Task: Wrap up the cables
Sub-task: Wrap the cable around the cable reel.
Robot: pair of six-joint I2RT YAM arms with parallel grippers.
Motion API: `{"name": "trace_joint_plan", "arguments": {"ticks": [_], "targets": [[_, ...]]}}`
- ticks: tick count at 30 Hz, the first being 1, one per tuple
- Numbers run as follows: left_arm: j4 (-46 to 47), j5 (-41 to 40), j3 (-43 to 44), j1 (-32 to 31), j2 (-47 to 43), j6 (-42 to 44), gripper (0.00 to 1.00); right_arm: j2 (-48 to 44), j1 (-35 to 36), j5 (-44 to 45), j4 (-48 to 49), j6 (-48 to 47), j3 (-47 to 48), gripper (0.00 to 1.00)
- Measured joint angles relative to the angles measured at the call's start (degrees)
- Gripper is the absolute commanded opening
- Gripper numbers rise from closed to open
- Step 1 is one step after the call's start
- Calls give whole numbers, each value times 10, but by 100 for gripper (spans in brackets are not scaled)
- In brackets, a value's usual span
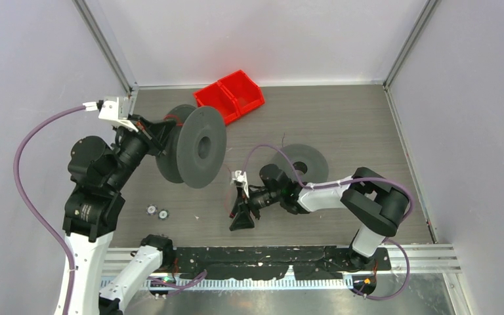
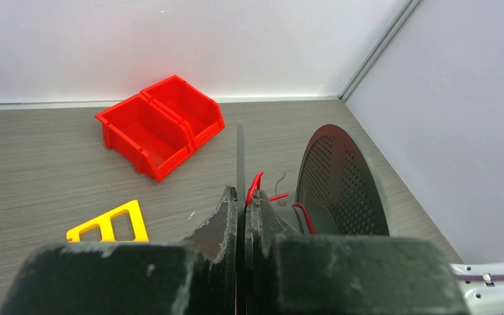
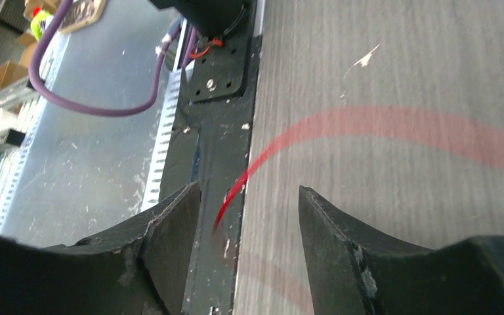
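A big dark grey spool (image 1: pixel 193 146) is held up in the air at the left. My left gripper (image 1: pixel 159 134) is shut on the thin edge of one of its flanges (image 2: pixel 241 157). In the left wrist view my left gripper (image 2: pixel 241 194) has red cable (image 2: pixel 256 186) looping just beside its fingertips and round the spool's hub, in front of the perforated far flange (image 2: pixel 341 180). My right gripper (image 1: pixel 241 214) hangs low over the table, open. In the right wrist view my right gripper (image 3: pixel 249 197) has the free end of the red cable (image 3: pixel 233 195) between its jaws, untouched. The cable continues as a blurred arc.
A second dark grey spool (image 1: pixel 300 164) lies flat behind the right arm. Two joined red bins (image 1: pixel 230 97) sit at the back. A yellow frame piece (image 2: pixel 108 223) lies on the table. Two small round parts (image 1: pixel 157 212) lie front left. A black strip (image 1: pixel 262 254) runs along the near edge.
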Motion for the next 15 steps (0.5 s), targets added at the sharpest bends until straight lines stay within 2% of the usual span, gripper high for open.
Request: {"name": "trace_joint_plan", "arguments": {"ticks": [2,4,6,8,15], "targets": [[0,-1,0,0,0,0,0,-3,12,4,-22,-8,2,55],[1,-4,-1,0,1,0,0,-3,19,10,-36,-10,2,46],[0,-6,-1,0,1,0,0,-3,21,17,-40,-10,1,24],[1,-10,-1,0,1,0,0,-3,22,29,-31,-2,-3,9],[1,-25,-12,0,-3,0,0,-9,24,72,24,17,-44,5]]}}
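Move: Right between the open right fingers, about 1 cm back of the hand point and 2 cm below it, runs the loose red cable. The held reel hangs some 12 cm ahead of that hand, 8 cm to its left and 27 cm higher; a spare reel lies on the table about 15 cm ahead, 20 cm right and 6 cm lower. From the left hand, this stretch of cable is roughly 12 cm back, 13 cm right and 36 cm down. Closing from about two-thirds open to shut, the right fingers pinch the red cable between their tips while the hand sinks some 2 cm towards the table. The hand first slips about 1 cm back, then eases half of that forward again, turning some 5 degrees clockwise. The left hand keeps its pinch on the reel's flange, almost still. ##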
